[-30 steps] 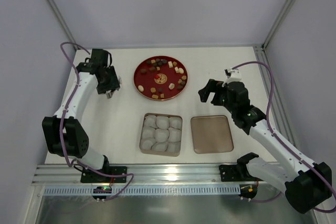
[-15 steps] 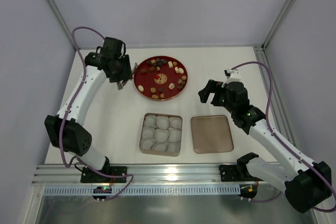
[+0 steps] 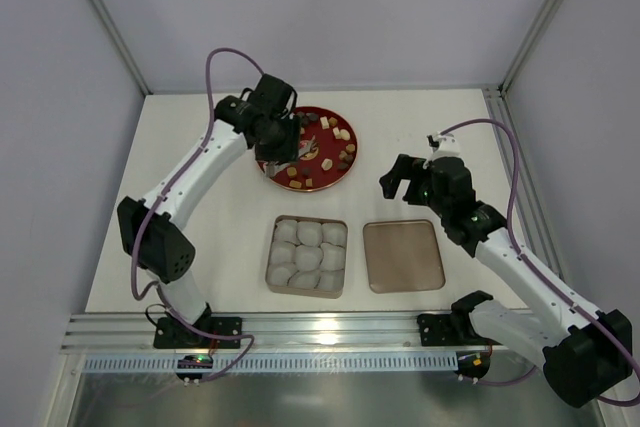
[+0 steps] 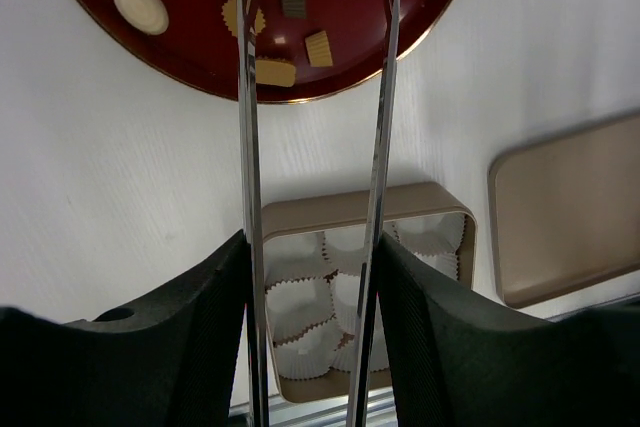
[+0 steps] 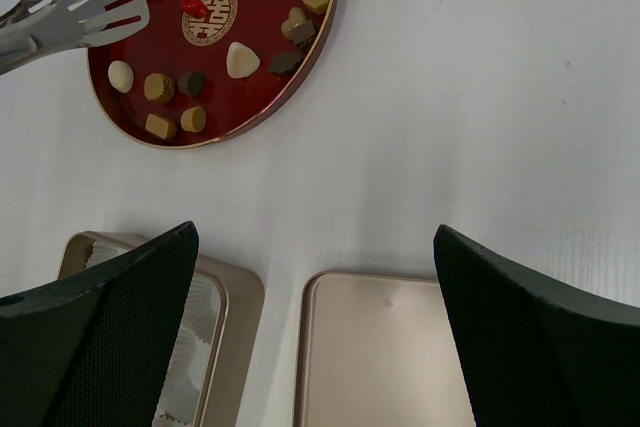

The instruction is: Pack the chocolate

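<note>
The chocolate (image 3: 343,134) lies as many small brown, tan and cream pieces on a red plate (image 3: 322,179) at the back middle. It also shows in the right wrist view (image 5: 240,59), with one red piece (image 5: 192,5) by the gold emblem. My left gripper (image 3: 283,142) is shut on metal tongs (image 4: 247,147) and hangs over the plate's left part. The tongs' slotted tip (image 5: 85,9) is over the plate's left rim and holds nothing. My right gripper (image 3: 405,179) is open and empty, right of the plate.
A gold box (image 3: 308,219) of white paper cups sits in front of the plate, with its flat gold lid (image 3: 403,255) to the right. Both show in the left wrist view, the box (image 4: 330,209) and the lid (image 4: 570,207). Frame posts stand at the back corners.
My left arm has swung right from the table's left side to over the red plate, carrying the tongs. The right arm has not moved.
</note>
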`<state>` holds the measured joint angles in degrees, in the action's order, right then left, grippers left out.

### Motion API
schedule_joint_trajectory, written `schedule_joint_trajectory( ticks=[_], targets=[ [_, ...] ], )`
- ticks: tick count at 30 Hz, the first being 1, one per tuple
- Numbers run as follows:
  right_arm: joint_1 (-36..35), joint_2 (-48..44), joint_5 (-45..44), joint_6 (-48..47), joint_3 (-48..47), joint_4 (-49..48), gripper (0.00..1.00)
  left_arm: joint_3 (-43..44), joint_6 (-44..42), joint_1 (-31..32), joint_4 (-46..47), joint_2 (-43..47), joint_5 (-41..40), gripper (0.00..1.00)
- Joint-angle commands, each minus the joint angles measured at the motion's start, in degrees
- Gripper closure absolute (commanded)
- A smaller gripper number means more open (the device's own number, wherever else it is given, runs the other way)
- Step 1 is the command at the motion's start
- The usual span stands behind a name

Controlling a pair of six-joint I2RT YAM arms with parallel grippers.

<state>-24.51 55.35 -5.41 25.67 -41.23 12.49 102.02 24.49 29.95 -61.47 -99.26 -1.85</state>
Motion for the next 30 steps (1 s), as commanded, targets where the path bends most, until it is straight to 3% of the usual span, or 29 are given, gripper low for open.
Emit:
schedule_joint_trajectory(
  ticks=[1,30],
  targets=[
    [0.1,-1.4,-0.9,-0.1,-1.9,-0.3,0.0,4.3,-2.3,2.6,-1.2,-1.5,1.0,0.49],
    [0.3,-1.5,-2.1,-0.2,-1.5,1.0,0.0,9.4,-4.8,4.9,0.7,-15.0,3.8,0.53]
  ],
)
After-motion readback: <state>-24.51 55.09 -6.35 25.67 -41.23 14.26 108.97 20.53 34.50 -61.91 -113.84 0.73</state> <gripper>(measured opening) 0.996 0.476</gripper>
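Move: My left hand already holds the tongs; the white heart chocolate lies about 12 cm ahead, 11 cm to the right and 18 cm below. A dark chocolate sits some 10 cm ahead and 4 cm right of that hand, a small caramel about 6 cm ahead and 5 cm right, a round gold one 10 cm straight ahead, all nearly as low. From my right hand the heart is roughly 16 cm ahead, 16 cm left and 16 cm down. I first carry the tongs to the right with my left hand, then bend the path downward, about 5 cm right and 6 cm down in all, bringing the tips over the tray to the white heart chocolate. My wrist turns roughly 10 degrees clockwise and points a little more steeply down; I keep my hold with the jaws still apart, one either side of the chocolate as I look down on it. ##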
